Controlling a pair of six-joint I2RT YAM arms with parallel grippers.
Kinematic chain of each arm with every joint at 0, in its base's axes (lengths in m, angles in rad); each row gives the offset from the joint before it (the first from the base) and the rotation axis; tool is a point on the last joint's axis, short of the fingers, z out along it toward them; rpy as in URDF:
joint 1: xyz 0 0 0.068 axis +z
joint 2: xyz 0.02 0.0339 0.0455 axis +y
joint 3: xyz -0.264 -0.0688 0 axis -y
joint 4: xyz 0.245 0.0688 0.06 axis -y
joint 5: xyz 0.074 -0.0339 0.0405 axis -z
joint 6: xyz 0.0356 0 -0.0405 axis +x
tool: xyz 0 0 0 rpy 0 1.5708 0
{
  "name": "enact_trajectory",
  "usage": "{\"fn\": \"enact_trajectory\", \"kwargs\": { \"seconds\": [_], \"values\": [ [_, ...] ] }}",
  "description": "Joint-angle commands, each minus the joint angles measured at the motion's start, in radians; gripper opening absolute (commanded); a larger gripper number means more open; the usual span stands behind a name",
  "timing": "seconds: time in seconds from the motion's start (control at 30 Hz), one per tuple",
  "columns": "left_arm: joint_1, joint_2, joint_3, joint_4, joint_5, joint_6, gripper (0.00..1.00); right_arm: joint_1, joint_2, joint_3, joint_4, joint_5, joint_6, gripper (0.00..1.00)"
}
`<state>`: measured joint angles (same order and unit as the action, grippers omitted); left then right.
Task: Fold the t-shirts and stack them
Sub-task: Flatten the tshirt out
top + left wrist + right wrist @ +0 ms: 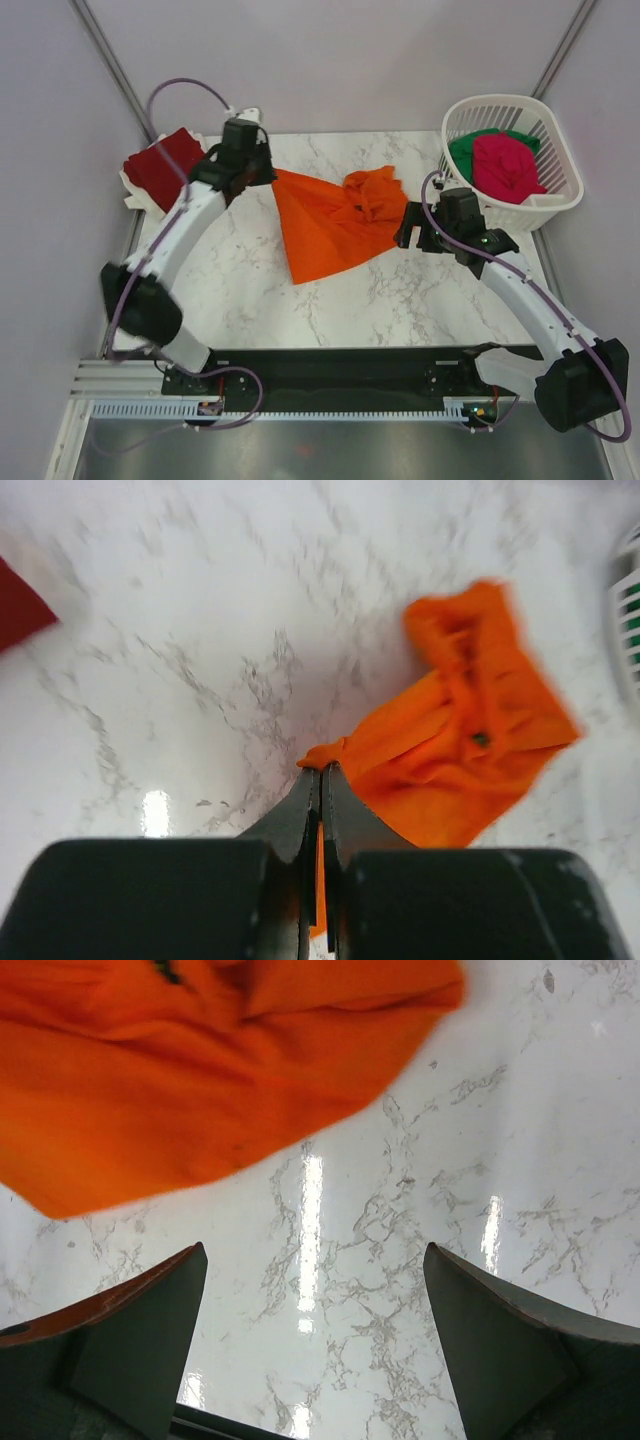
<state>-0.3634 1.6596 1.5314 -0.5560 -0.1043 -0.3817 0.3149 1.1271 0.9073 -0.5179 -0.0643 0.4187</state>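
Observation:
The orange t-shirt [335, 222] lies crumpled on the marble table [250, 290], its left corner pulled out to a point. My left gripper [268, 172] is shut on that corner; in the left wrist view the fingers [322, 780] pinch orange cloth [460, 750]. My right gripper [408, 228] stands open just right of the shirt, with bare marble between its fingers [130, 1330] and the orange t-shirt [180, 1080] ahead of them. A dark red t-shirt [158, 168] lies at the table's far left corner. Magenta-pink [505, 165] and green [468, 150] t-shirts sit in the basket.
The white lattice basket [560, 195] stands at the far right corner of the table. Grey walls close in the back and both sides. A black base rail [330, 375] runs along the near edge.

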Motion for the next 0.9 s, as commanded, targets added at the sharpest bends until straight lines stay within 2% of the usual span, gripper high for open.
{"fn": "enact_trajectory", "kwargs": {
  "seconds": [0.0,0.1,0.17,0.3,0.4,0.57,0.73,0.87],
  "values": [
    [0.007,-0.28,-0.08,-0.085,-0.129,0.101,0.02,0.035,0.029,0.057,0.044,0.043,0.011,0.98],
    [0.009,-0.353,-0.157,-0.104,-0.127,0.115,0.02,0.105,0.091,0.088,0.078,0.055,0.028,0.98],
    [0.009,-0.362,-0.209,-0.183,-0.149,0.153,0.02,0.16,0.156,0.14,0.084,0.079,0.037,0.98],
    [0.009,-0.357,-0.365,-0.2,-0.156,0.161,0.02,0.337,0.267,0.247,0.101,0.149,0.032,0.98],
    [0.009,-0.347,-0.422,-0.206,-0.161,0.121,0.02,0.403,0.364,0.336,0.128,0.158,0.009,0.98],
    [0.011,-0.362,-0.459,-0.255,-0.15,-0.006,0.02,0.443,0.587,0.499,0.251,-0.014,-0.038,0.98],
    [0.015,-0.582,-0.545,-0.271,-0.037,-0.186,0.02,0.455,0.779,0.655,0.349,-0.075,-0.02,0.98],
    [0.015,-0.693,-0.637,-0.272,-0.005,-0.218,0.02,0.47,1.04,0.979,0.325,-0.139,-0.025,0.98]
  ]
}}
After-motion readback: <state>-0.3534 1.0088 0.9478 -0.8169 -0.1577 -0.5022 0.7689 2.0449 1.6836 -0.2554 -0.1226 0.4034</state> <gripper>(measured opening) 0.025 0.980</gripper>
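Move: The orange shirt's middle lies about 15 cm right of the left hand, level with it and some 18 below; that hand already holds one lifted corner. The bare table it is taken to is roughly 19 cm back and 8 left; the red stack, 14 ahead and 27 left. From the open right hand the shirt's middle is about 9 ahead, 13 left, its bunched part 15 ahead, 6 left, both 12 below; the basket, 20 ahead, 24 right. The orange shirt, its corner still pinched in the left fingers, is flicked: the left hand whips up about 15 cm while drawing back, swings down some 25 cm, then eases up a little, ending 19 cm back and 8 left. The right hand, fingers open, sweeps about 30 cm left at near-constant height and a little forward to above the shirt, turning some 30 degrees counter-clockwise. ##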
